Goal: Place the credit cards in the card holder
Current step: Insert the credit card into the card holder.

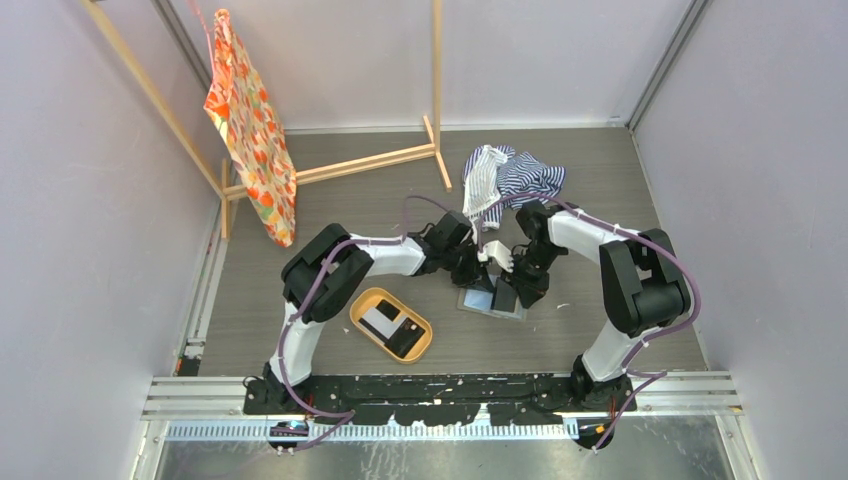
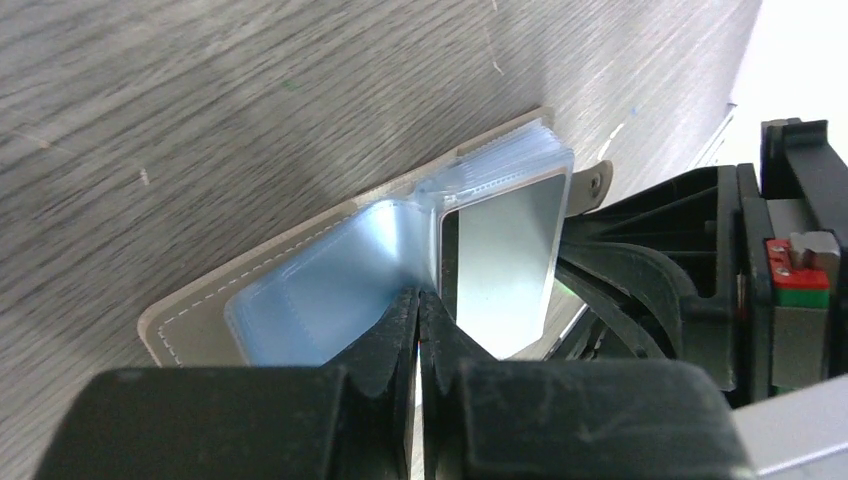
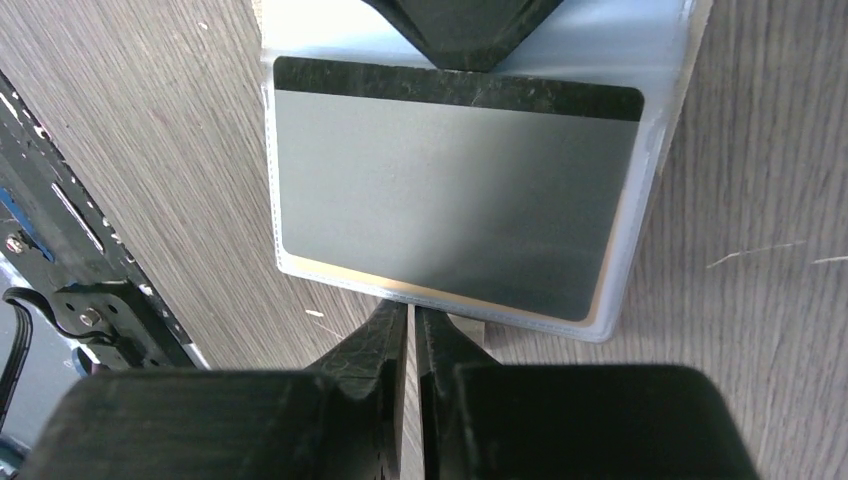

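The card holder (image 2: pixel 190 325) lies open on the table, tan outside with pale blue clear sleeves (image 2: pixel 320 285). One sleeve stands up and holds a grey credit card (image 3: pixel 455 205) with a black stripe. My left gripper (image 2: pixel 420 297) is shut, its tips pinching a sleeve at the fold. In the right wrist view its tips show at the sleeve's top edge. My right gripper (image 3: pixel 412 312) is shut to a thin slit, tips against the sleeve's lower edge, nothing seen between them. From above, both grippers (image 1: pixel 480 268) (image 1: pixel 503 292) meet over the holder (image 1: pixel 478 300). A white card (image 1: pixel 378 320) and a black card (image 1: pixel 404 338) lie in a tray.
The oval orange tray (image 1: pixel 356 315) sits left of the holder. A striped cloth (image 1: pixel 515 175) lies at the back. A wooden rack (image 1: pixel 340 165) with an orange patterned cloth (image 1: pixel 250 130) stands at the back left. The arms' base rail (image 1: pixel 440 395) runs along the near edge.
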`<action>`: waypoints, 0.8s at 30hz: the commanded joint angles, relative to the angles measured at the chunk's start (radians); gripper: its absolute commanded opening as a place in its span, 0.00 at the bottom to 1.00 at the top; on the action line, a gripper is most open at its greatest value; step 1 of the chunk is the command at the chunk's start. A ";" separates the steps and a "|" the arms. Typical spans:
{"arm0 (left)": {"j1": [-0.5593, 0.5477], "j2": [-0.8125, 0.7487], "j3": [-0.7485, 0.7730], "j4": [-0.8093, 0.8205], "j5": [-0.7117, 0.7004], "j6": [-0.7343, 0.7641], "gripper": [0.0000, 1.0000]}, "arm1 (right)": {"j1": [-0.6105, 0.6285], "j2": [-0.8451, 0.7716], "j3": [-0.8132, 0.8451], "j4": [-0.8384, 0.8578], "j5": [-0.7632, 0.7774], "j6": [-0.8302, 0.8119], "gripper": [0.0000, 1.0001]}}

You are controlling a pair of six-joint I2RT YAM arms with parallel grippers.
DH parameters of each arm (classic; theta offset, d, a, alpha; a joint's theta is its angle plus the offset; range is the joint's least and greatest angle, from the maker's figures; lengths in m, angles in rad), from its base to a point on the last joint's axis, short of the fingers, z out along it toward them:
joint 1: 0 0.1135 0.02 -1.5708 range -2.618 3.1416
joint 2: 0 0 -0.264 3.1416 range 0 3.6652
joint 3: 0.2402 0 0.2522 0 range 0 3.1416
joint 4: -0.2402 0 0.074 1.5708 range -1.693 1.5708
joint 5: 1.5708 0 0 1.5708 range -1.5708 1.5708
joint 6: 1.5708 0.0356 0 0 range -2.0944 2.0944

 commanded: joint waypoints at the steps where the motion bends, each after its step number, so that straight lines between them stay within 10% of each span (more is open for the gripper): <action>1: -0.035 -0.015 -0.033 0.255 0.120 -0.123 0.04 | 0.017 0.011 0.018 0.075 0.009 0.028 0.12; 10: -0.023 -0.056 -0.093 0.339 0.116 -0.157 0.10 | -0.014 -0.013 0.031 0.056 -0.004 0.034 0.13; 24: 0.050 -0.413 -0.211 -0.040 -0.194 0.203 0.40 | -0.086 -0.095 0.058 -0.028 -0.141 -0.001 0.15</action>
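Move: The dark grey card lies mostly in the card holder's right pocket. Its middle is about 3 cm right of the left fingertips and level with them front to back, barely 1 cm lower; from the right fingertips it is roughly 3 cm left and 1 cm ahead, at about their height. The blue left page is centred some 3 cm left of the left hand and 1 cm back, 2 cm lower. The orange tray sits about 23 cm left and 9 cm back of the left hand. The card's inner, black-striped edge is still pushed rightward by the shut left fingertips, about 1 cm more, while the right fingers stay at the pocket's outer edge and shift right with it. Then the left hand opens partway and lifts off some 8 cm, drifting left and slightly forward as its fingers tip up; the right hand eases up 1.5 cm and forward, barely open. ##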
